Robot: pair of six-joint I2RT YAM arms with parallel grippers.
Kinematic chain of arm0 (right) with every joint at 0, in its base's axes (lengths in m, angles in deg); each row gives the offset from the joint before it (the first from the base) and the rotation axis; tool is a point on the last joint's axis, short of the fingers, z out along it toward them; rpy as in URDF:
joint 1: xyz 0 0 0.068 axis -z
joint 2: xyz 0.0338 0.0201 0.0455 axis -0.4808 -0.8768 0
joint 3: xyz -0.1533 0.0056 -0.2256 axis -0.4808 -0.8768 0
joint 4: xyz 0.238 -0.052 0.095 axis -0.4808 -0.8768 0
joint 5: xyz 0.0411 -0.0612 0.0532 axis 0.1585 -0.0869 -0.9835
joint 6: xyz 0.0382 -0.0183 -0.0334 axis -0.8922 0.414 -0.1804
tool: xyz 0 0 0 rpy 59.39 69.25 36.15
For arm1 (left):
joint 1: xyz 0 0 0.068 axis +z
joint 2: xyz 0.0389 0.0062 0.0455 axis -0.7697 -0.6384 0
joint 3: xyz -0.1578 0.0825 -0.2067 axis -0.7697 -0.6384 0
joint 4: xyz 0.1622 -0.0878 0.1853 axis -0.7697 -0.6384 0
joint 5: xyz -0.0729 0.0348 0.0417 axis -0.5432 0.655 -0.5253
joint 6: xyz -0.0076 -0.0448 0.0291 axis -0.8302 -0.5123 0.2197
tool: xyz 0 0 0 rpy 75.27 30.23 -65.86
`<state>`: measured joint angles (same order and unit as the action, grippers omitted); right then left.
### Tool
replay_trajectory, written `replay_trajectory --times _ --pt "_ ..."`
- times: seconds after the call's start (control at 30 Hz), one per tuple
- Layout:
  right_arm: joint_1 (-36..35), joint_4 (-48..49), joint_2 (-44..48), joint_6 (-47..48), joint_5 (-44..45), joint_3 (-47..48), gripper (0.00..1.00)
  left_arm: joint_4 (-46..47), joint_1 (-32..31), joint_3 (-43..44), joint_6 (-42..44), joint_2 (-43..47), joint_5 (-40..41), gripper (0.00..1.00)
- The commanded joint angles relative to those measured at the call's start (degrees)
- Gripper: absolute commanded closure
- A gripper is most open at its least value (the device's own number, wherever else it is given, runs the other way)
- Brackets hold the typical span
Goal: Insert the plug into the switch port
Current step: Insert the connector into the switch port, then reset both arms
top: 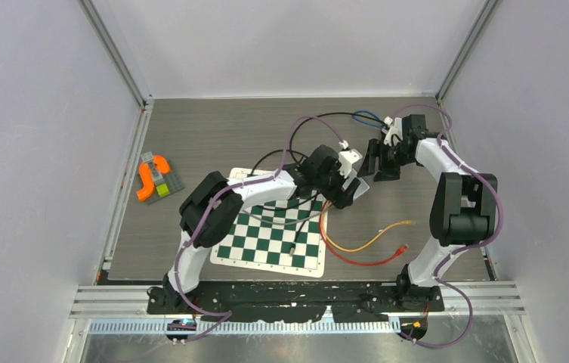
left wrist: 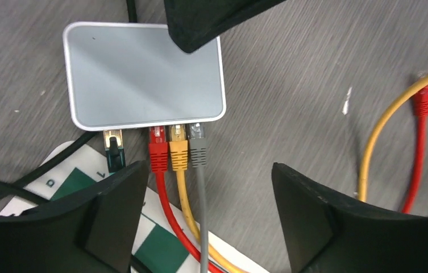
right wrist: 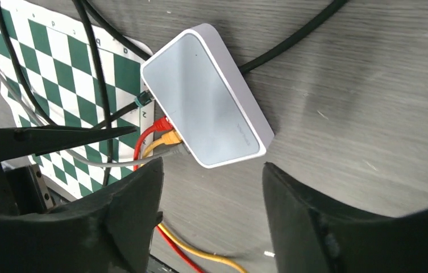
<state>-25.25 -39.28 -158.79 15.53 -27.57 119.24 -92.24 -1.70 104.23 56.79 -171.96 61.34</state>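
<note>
The switch is a flat white box on the grey table. Along its near edge sit a red plug, a yellow plug and a grey plug, side by side in ports. A black plug lies at a port further left, its gold contacts showing at the switch's edge. My left gripper hovers open just in front of the plugs, holding nothing. My right gripper is open above the table beside the switch, also empty.
A green-and-white chessboard mat lies under the cables near the left arm. Loose yellow and red cable ends rest on the table to the right. An orange piece on a grey plate sits far left. Black cables loop behind the switch.
</note>
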Motion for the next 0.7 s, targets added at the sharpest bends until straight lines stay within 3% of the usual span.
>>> replay_trajectory --times 0.0,0.07,0.17,0.27,0.5,0.67 --pt "-0.1 -7.2 11.6 0.8 6.9 7.0 0.23 0.3 0.5 0.4 0.9 10.9 0.6 0.11" --pt "-0.3 -8.3 17.5 -0.3 8.1 7.5 0.17 -2.9 1.1 0.0 2.3 17.0 1.7 0.02" --pt "-0.9 -3.5 30.1 -4.7 7.9 3.0 0.01 -5.9 3.1 -2.0 3.6 26.4 2.0 0.0" --pt "-1.3 -1.1 39.7 -6.2 8.7 -2.0 0.04 -8.0 5.4 -3.7 2.4 35.3 2.6 0.0" --pt "-1.5 -5.6 62.7 -8.2 8.1 -6.4 0.05 -16.4 6.7 -10.1 5.2 54.8 6.4 0.01" --pt "-1.5 -4.3 77.6 -15.4 16.7 -13.3 0.05 -16.9 6.7 -19.2 2.3 67.3 10.1 0.0"
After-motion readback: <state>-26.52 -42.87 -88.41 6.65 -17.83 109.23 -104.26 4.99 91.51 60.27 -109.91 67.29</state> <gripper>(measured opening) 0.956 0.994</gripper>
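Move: The switch lies close to both empty hands, roughly 4 cm ahead of my left hand, 2 cm to its right and 4 cm below. The grey plug just released is some 4 cm back from the switch's middle and 1 cm left of it. The checkerboard's middle is about 19 cm left of my left hand and 7 cm back. From my right hand the switch is about 6 cm left, 1 cm back and 5 cm below. I clear both hands from the switch, fast and holding nothing. My left hand shoots up about 35 cm, swinging left and finally a bit back over the checkerboard, while my right rises some 25 cm and draws back towards its base. Both wrists tip their fingers up, the right by about 50 degrees, and both grippers finish spreading wide. ##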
